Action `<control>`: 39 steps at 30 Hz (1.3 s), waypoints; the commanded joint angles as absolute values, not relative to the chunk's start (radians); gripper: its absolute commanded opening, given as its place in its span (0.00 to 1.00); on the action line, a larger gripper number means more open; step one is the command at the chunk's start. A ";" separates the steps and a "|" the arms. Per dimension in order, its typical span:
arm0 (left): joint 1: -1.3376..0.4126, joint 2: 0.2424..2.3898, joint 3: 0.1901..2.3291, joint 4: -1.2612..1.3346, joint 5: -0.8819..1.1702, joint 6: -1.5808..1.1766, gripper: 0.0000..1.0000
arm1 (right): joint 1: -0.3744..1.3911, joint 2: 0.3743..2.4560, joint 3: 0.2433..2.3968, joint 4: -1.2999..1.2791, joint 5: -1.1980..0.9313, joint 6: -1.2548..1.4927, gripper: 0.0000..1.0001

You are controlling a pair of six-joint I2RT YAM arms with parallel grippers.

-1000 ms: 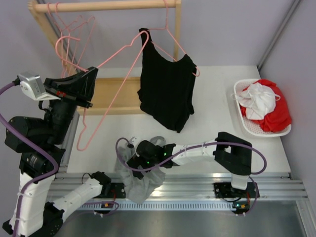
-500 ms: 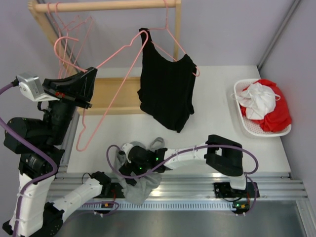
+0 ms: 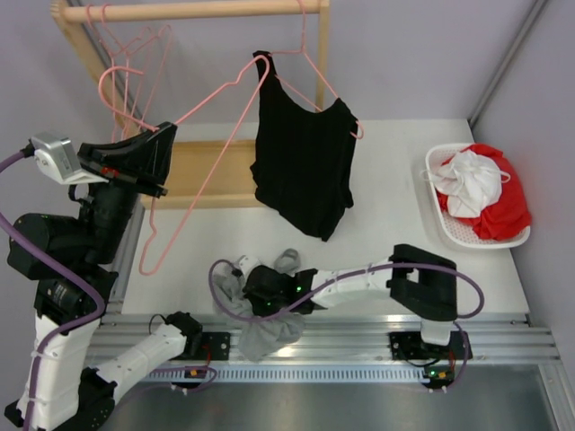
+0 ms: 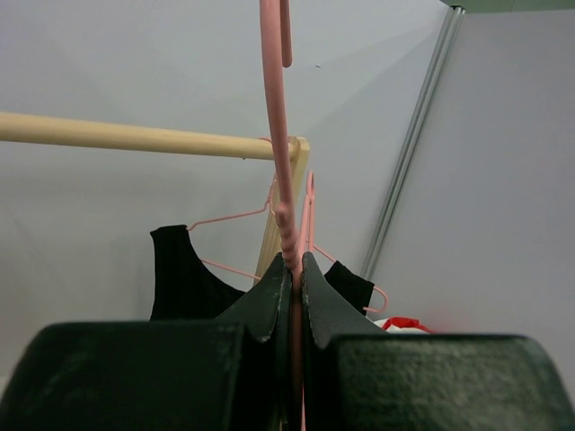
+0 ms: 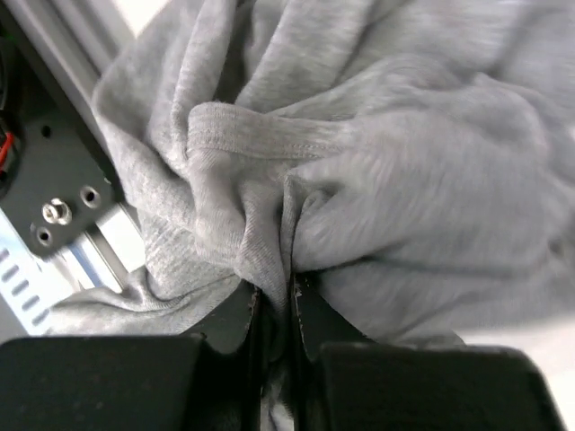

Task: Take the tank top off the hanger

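Observation:
My left gripper (image 3: 154, 148) (image 4: 293, 265) is raised at the left and shut on the wire of a bare pink hanger (image 4: 277, 135). The hanger slants up toward the rack. A crumpled grey tank top (image 3: 265, 332) (image 5: 404, 180) lies at the table's near edge and spills over the rail. My right gripper (image 3: 250, 289) (image 5: 274, 292) is low on it, shut on a pinched fold of the grey cloth. A black tank top (image 3: 301, 162) (image 4: 184, 278) hangs on another pink hanger from the wooden rack rail (image 3: 198, 11).
Spare pink hangers (image 3: 126, 63) hang at the rack's left end. A white basket (image 3: 449, 224) holding red and white clothes (image 3: 490, 197) stands at the table's right edge. The rack's wooden base (image 3: 207, 171) lies behind the left arm.
My right gripper reached left over the grey tank top with open jaws, then shut on a fold and drew back to the right. The left gripper and its hanger stayed put.

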State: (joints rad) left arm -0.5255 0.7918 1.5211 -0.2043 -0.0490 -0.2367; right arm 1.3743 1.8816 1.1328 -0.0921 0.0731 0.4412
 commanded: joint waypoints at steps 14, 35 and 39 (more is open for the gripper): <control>-0.526 0.756 1.373 -0.235 -0.170 -0.255 0.00 | 0.944 0.882 0.948 -0.351 0.503 0.345 0.00; -0.526 0.721 1.270 -0.344 -0.357 -0.236 0.00 | 0.059 1.043 1.446 -0.393 0.315 0.282 0.00; -0.528 0.729 1.269 -0.351 -0.370 -0.227 0.00 | -0.153 1.133 1.485 -0.393 0.219 0.394 0.00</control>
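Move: My right hand already grips the grey tank top near the table's front. The white basket with the red and white tops lies about 37 cm ahead and 60 cm to the right, level with that hand; the black tank top hangs some 38 cm ahead, 16 cm right and 20 cm above it. From my left hand, holding the empty hanger, the rail's left end is roughly 37 cm ahead, 22 cm left and 8 cm lower. The wooden tray is about 33 cm ahead, 17 cm left and 56 cm below. I sweep the grey tank top towards the white basket with my right hand, fingers shut: first steeply up with some forward and right, then mainly right, some 50 cm right, 40 cm up and 26 cm forward in all, swinging the fingers clockwise from left-and-down to forward and near level. My left hand keeps the hanger, sinking about 13 cm and easing forward towards the rail, its fingers tipping down 20 degrees. ##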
